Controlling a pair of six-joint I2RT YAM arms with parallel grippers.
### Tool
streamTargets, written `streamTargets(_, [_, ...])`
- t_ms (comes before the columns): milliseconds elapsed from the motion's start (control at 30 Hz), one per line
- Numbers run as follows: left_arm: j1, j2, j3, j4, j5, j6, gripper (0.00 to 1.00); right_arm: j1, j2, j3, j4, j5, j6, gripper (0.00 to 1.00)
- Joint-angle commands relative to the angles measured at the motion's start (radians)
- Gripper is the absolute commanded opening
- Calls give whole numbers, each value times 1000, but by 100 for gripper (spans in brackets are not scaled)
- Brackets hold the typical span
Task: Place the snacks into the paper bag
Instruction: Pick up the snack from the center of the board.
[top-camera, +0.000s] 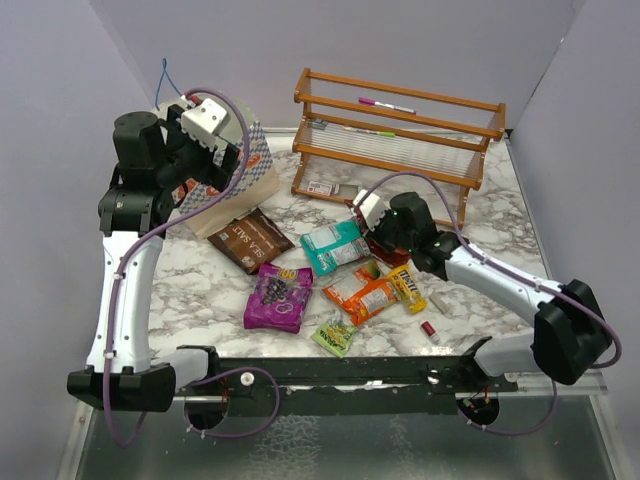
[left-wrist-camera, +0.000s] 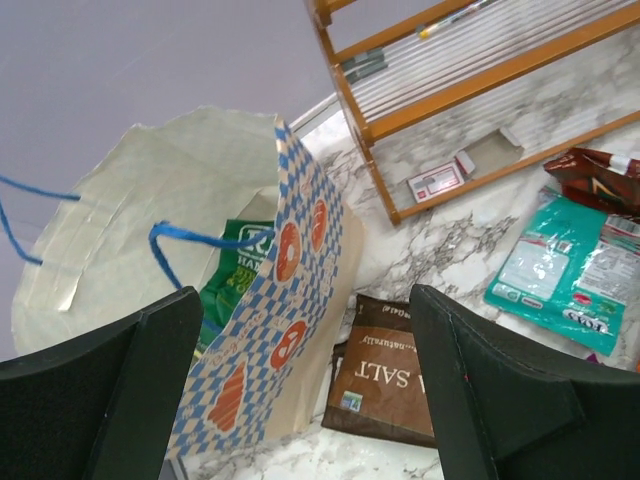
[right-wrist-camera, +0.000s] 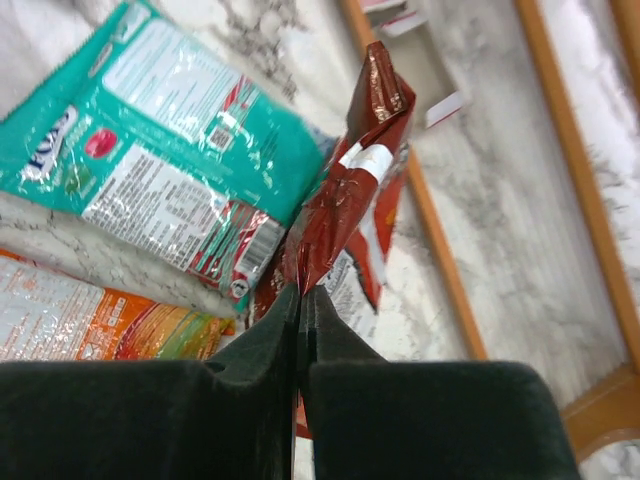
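The blue-and-white checked paper bag (top-camera: 262, 165) stands open at the back left; in the left wrist view (left-wrist-camera: 290, 300) a large green multipack (left-wrist-camera: 235, 275) lies inside it. My left gripper (left-wrist-camera: 305, 295) is open and empty above the bag's near wall (top-camera: 215, 160). My right gripper (right-wrist-camera: 302, 295) is shut on the edge of a red packet (right-wrist-camera: 350, 190) and holds it just above the table by the rack (top-camera: 378, 238). The brown (top-camera: 250, 240), purple (top-camera: 278, 297), teal (top-camera: 335, 245), orange (top-camera: 362, 293), yellow (top-camera: 407, 288) and small light-green (top-camera: 335, 335) packets lie on the marble table.
A wooden rack (top-camera: 400, 130) stands at the back, with a pink marker (top-camera: 385, 103) on top and a small card (top-camera: 320, 188) under it. A tiny red cylinder (top-camera: 428, 328) lies near the front right. Grey walls close in on three sides.
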Motion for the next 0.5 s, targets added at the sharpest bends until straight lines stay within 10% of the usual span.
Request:
streamTargets(0, [-36, 16, 56, -29, 113, 19, 87, 5, -89, 92, -51, 24, -33, 1])
streamTargets(467, [-260, 130, 96, -114, 298, 188, 85, 4, -249, 299, -248, -243, -144, 1])
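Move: The red snack pack is already pinched in the right hand, its middle some 4 cm below the fingers. From there the teal pack lies about 7 cm left, level with it; the orange pack 11 cm back and 1 cm left; the rack's near rail 9 cm ahead. The left hand has the red pack roughly 27 cm right, 4 cm back and 31 cm down; from that hand the paper bag stands 6 cm ahead and 6 cm left. Shut fingers keep their pinch on the red snack pack as the right hand lifts it almost straight up, about 14 cm, tilting the fingertips up some 15 degrees. Meanwhile the left hand, open and empty, swings about 10 cm right from beside the bag towards the rising pack, turning clockwise and drawing back and sinking slightly. ##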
